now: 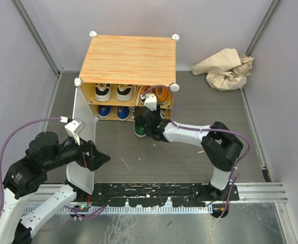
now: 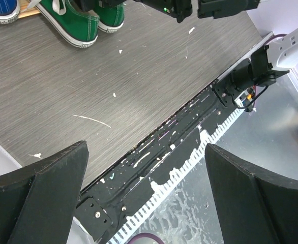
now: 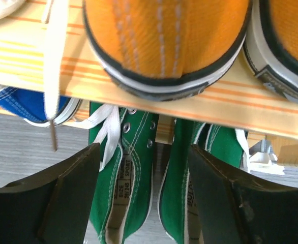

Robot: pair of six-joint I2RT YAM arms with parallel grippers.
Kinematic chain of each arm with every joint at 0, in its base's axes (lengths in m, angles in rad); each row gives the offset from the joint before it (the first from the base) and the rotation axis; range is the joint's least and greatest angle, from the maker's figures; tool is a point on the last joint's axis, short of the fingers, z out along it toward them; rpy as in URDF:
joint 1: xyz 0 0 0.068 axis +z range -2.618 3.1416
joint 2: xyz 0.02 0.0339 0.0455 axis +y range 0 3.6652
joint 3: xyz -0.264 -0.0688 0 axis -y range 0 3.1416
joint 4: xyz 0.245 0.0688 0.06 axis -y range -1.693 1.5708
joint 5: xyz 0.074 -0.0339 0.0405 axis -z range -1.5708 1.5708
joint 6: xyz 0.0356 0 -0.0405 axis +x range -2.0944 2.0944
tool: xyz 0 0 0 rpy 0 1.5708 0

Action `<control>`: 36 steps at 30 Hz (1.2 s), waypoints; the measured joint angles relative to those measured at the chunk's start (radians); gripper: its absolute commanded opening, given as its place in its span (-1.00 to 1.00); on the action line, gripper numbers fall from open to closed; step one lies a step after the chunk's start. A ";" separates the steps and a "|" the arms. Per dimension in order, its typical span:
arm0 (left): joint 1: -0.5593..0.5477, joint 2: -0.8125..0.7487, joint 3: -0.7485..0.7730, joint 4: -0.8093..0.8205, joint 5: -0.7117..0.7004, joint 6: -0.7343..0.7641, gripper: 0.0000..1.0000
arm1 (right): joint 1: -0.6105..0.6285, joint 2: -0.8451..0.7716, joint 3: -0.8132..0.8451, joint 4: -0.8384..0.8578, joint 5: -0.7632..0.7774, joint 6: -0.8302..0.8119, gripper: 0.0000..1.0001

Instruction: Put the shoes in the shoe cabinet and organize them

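Note:
The shoe cabinet [image 1: 128, 58] stands at the back, its white door [image 1: 83, 147] swung open to the left. White-and-black shoes [image 1: 111, 92] and orange shoes [image 1: 159, 94] sit on the upper shelf, blue shoes [image 1: 113, 112] on the lower left. The green shoes [image 1: 139, 129] lie at the lower right opening, heels outward. My right gripper [image 1: 147, 120] is open above them; in the right wrist view the green pair [image 3: 126, 173] sits between its fingers [image 3: 62, 198], under the orange shoes [image 3: 164, 35]. My left gripper [image 1: 101, 158] is open and empty beside the door.
A crumpled beige cloth [image 1: 225, 68] lies at the back right. Grey walls close in both sides. In the left wrist view my left gripper [image 2: 145, 147] hangs over the black strip at the table's near edge [image 2: 154, 152], with the green shoes [image 2: 72, 23] far off.

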 measured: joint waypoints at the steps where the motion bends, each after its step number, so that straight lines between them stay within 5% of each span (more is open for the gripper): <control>1: 0.000 0.000 -0.002 0.002 0.000 0.000 0.96 | 0.008 -0.008 -0.001 -0.010 0.002 -0.003 0.53; 13: 0.000 -0.005 -0.033 0.005 0.002 -0.001 0.96 | 0.061 -0.299 -0.159 -0.129 0.024 0.032 0.50; 26: 0.000 -0.008 -0.037 0.005 0.002 -0.002 0.96 | 0.051 -0.157 -0.175 -0.171 0.028 0.053 0.24; 29: 0.000 -0.008 -0.037 0.004 0.001 -0.002 0.96 | 0.045 -0.132 -0.175 -0.169 0.038 0.060 -0.24; 31: 0.000 -0.010 -0.037 0.003 0.001 -0.002 0.96 | 0.044 -0.121 -0.175 -0.156 0.042 0.066 -0.89; 36: 0.000 -0.010 -0.038 0.003 0.001 -0.002 0.96 | 0.045 -0.108 -0.187 -0.105 0.099 0.042 -0.98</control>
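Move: The right green shoe stands toe-in at the lower shelf, its middle about 6 cm ahead of my open right hand, 5 cm to its right and 6 cm lower. Its mate lies 6 cm ahead and 5 cm left, equally low; the nearer blue shoe is 14 cm ahead, 13 cm left. The left orange shoe sits straight ahead, some 15 cm out and 9 cm higher. From my left hand the right green shoe is roughly 33 cm ahead, 22 cm right, 23 cm below. With the green pair already let go, my right hand draws back about 6 cm while rising 4 cm from between the two shoes, swings 5 cm right, then sinks some 8 cm onto the heel end of the right green shoe. My fingers close there, pinching the canvas at the back of its opening, and edge slightly forward. ##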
